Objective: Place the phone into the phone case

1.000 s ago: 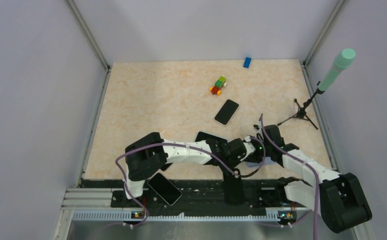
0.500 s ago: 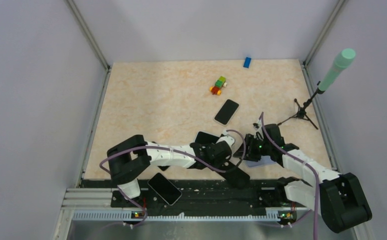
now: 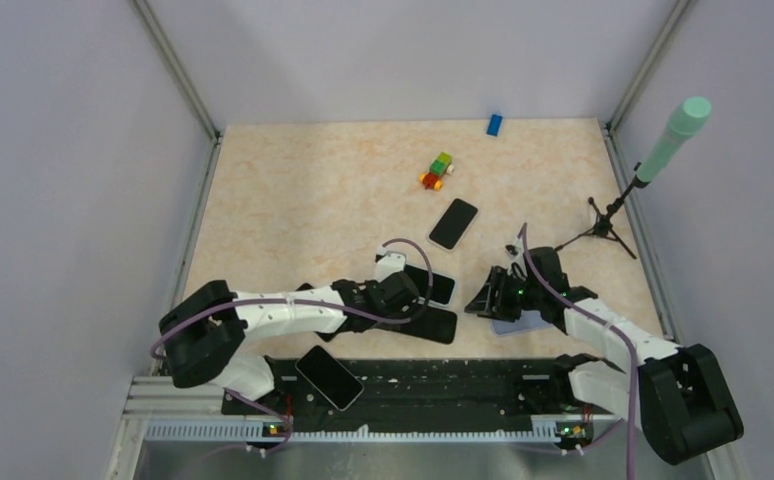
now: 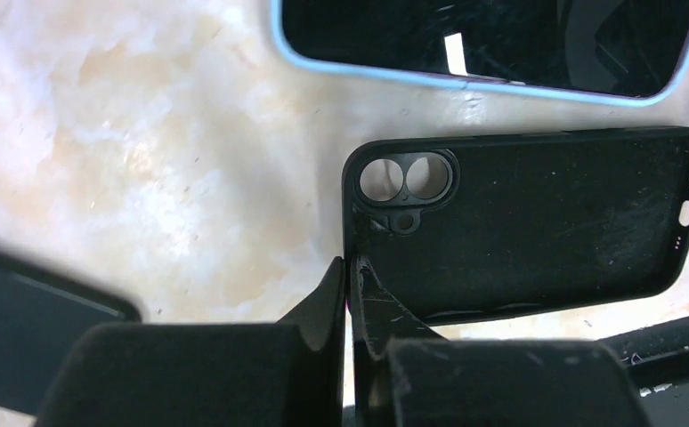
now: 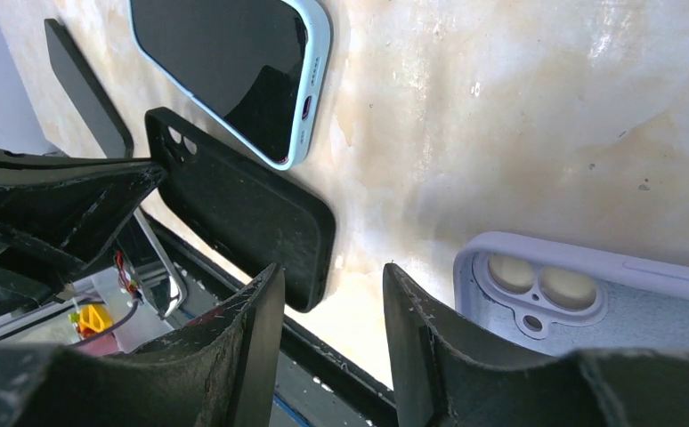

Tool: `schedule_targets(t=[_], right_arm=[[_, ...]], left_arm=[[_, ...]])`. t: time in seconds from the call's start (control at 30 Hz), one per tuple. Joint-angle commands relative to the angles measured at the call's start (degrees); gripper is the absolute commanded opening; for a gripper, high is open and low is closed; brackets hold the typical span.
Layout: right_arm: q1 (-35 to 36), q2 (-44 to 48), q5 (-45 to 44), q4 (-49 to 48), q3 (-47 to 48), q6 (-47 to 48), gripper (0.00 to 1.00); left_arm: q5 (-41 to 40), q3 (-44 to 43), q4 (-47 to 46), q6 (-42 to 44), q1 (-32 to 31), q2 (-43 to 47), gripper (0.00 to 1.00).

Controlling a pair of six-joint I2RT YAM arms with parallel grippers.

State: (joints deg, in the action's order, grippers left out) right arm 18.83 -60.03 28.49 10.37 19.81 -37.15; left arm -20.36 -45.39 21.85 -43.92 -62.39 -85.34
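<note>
A black phone case (image 4: 537, 222) lies open side up near the table's front edge, camera cutout toward my left gripper. My left gripper (image 4: 350, 264) is shut on the rim at that end, one finger outside and one inside; from above it is the left gripper (image 3: 409, 312) on the case (image 3: 438, 327). A phone (image 3: 435, 288) with a light blue edge lies screen up just behind the case, also seen as the phone (image 5: 225, 62). My right gripper (image 3: 485, 297) hovers open and empty beside a lavender case (image 5: 608, 302).
A second dark phone (image 3: 453, 222) lies mid-table and a third phone (image 3: 328, 377) rests on the front rail (image 3: 413, 395). Another dark flat object (image 5: 83, 84) lies by the left arm. Coloured blocks (image 3: 437, 171), a blue block (image 3: 494, 124) and a tripod (image 3: 603, 228) stand farther back.
My left arm has swung left and its jaws have closed, bringing the black case from the front rail onto the table beside the blue-edged phone. The right arm has stayed put.
</note>
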Motion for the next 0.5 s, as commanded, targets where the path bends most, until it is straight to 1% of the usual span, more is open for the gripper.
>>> schedule_targets(t=[0.0, 0.17, 0.27, 0.3, 0.33, 0.4, 0.47], right_arm=[[-0.2, -0.9, 1.0, -2.8, 0.6, -0.7, 0.44], [-0.3, -1.7, 1.6, -3.7, 0.7, -0.7, 0.44], [-0.3, -1.7, 1.8, -3.8, 0.7, -0.7, 0.44], [-0.3, -1.8, 1.8, -3.9, 0.6, -0.7, 0.44], [-0.3, -1.8, 1.9, -4.0, 0.7, -0.7, 0.44], [-0.2, -1.8, 2.2, -4.0, 0.7, -0.6, 0.44], [-0.2, -1.7, 2.5, -4.2, 0.7, -0.6, 0.44]], left_arm=[[-2.8, 2.2, 4.0, -7.4, -0.1, 4.4, 0.00], [-3.2, 3.9, 6.3, -12.6, -0.1, 6.2, 0.00], [-2.0, 4.9, 5.3, -13.5, 0.0, 6.9, 0.00], [-1.7, 5.2, 4.9, -13.4, 0.0, 7.0, 0.02], [-1.8, 5.3, 4.8, -13.5, -0.1, 7.1, 0.07], [-2.7, 5.2, 5.8, -13.7, 0.0, 7.5, 0.39], [-4.0, 5.0, 6.9, -14.0, 0.1, 8.2, 0.58]])
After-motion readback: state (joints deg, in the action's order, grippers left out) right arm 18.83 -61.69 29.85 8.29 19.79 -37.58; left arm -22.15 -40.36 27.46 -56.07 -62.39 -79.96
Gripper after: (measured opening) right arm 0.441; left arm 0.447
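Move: The black phone case lies under my left fingertips, which are shut at its left end: its middle is about 7 cm to the right, 1 cm nearer me and 1 cm lower. The phone in the blue case is some 8 cm farther out and 8 cm right of that hand; a loose black phone sits about 16 cm left and 2 cm out. From my right hand the black case is roughly 12 cm left, 2 cm back and 3 cm below. With my left fingertips hooked on the black case's left-end rim, I drag it about 3.5 cm to the left and some 2 cm back towards me, turning the hand roughly 10 degrees counter-clockwise. As I slow and sink slightly, I open the shut fingers nearly halfway, one beyond the left end and the other over the case. My right hand stays put, half open. ##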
